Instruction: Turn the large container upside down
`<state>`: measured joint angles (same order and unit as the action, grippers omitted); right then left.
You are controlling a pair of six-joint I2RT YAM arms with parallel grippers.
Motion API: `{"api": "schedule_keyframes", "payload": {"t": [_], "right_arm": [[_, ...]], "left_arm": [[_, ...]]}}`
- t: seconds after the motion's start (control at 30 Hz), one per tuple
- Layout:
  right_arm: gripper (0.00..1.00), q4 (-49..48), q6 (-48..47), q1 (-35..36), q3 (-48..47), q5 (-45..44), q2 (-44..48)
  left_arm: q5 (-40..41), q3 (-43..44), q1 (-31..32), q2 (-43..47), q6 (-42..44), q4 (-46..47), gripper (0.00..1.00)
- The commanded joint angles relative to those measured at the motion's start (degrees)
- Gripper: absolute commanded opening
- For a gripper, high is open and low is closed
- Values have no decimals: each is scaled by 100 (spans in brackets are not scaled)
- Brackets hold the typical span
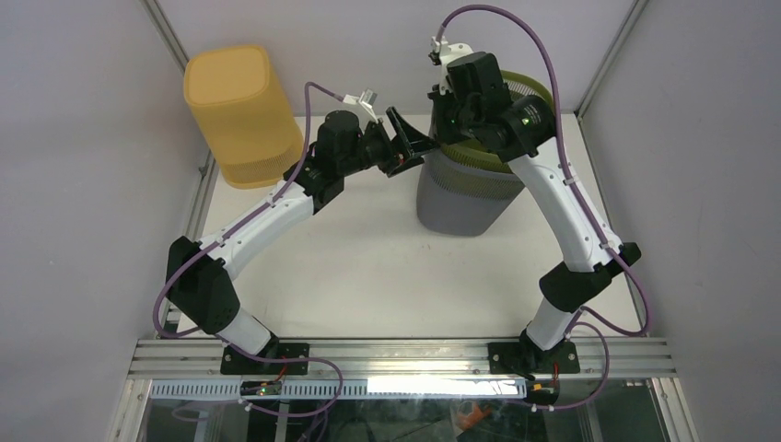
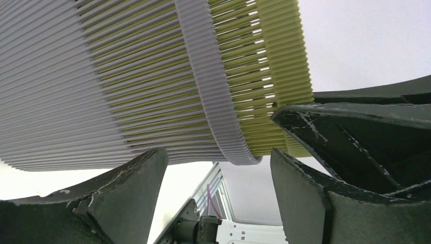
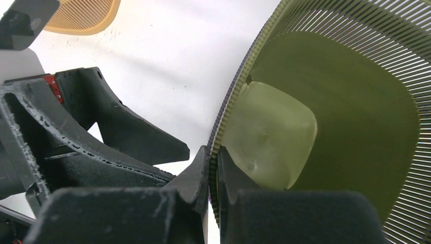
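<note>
The large container (image 1: 460, 198) is grey and slatted and stands upright at the back of the table, with an olive-green container (image 1: 530, 87) nested inside it. My right gripper (image 1: 451, 124) is shut on the green container's rim (image 3: 219, 127), one finger inside and one outside. In the left wrist view the grey slats (image 2: 51, 76) and the green slats (image 2: 274, 61) pass just above the fingertips. My left gripper (image 1: 410, 147) is open beside the grey container's upper left side, with nothing between its fingers (image 2: 137, 183).
A yellow slatted container (image 1: 239, 110) stands upside down at the back left corner, close to the left arm's elbow side. The white table (image 1: 368, 267) stretches between the arms. Grey walls close in at left, right and back.
</note>
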<state>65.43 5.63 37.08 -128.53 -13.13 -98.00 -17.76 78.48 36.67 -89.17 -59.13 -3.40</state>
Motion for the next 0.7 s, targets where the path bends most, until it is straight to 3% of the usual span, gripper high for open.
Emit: {"api": "schedule_keyframes", "payload": {"t": [0.0, 0.67], "right_arm": [[0, -768, -123, 87, -153, -148, 365], [0, -1181, -549, 824, -644, -323, 564]], "left_arm": [[-303, 89, -19, -54, -219, 557, 76], [-416, -173, -20, -561, -356, 550, 54]]}}
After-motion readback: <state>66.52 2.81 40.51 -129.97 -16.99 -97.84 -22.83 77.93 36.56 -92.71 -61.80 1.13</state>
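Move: The gray container's rim corner is only about 2 cm to the left hand's right, 1 cm ahead and 1 cm below. The green container nested inside it has its middle some 14 cm to that hand's right, 7 cm ahead and 10 cm below; the upturned yellow container is about 36 cm to its left and 8 cm ahead, 15 cm below. From the right hand, already pinching the green rim, the green container's middle is about 12 cm right, 4 cm ahead and 16 cm below. The gray container's rim is straddled by the left gripper, which eases about 2 cm right and down against it while its fingers narrow from wide to just over half open. Meanwhile the right hand keeps its shut pinch on the green rim and draws it back about 1 cm, then also begins lifting it nearly 1 cm, up out of the gray one. ##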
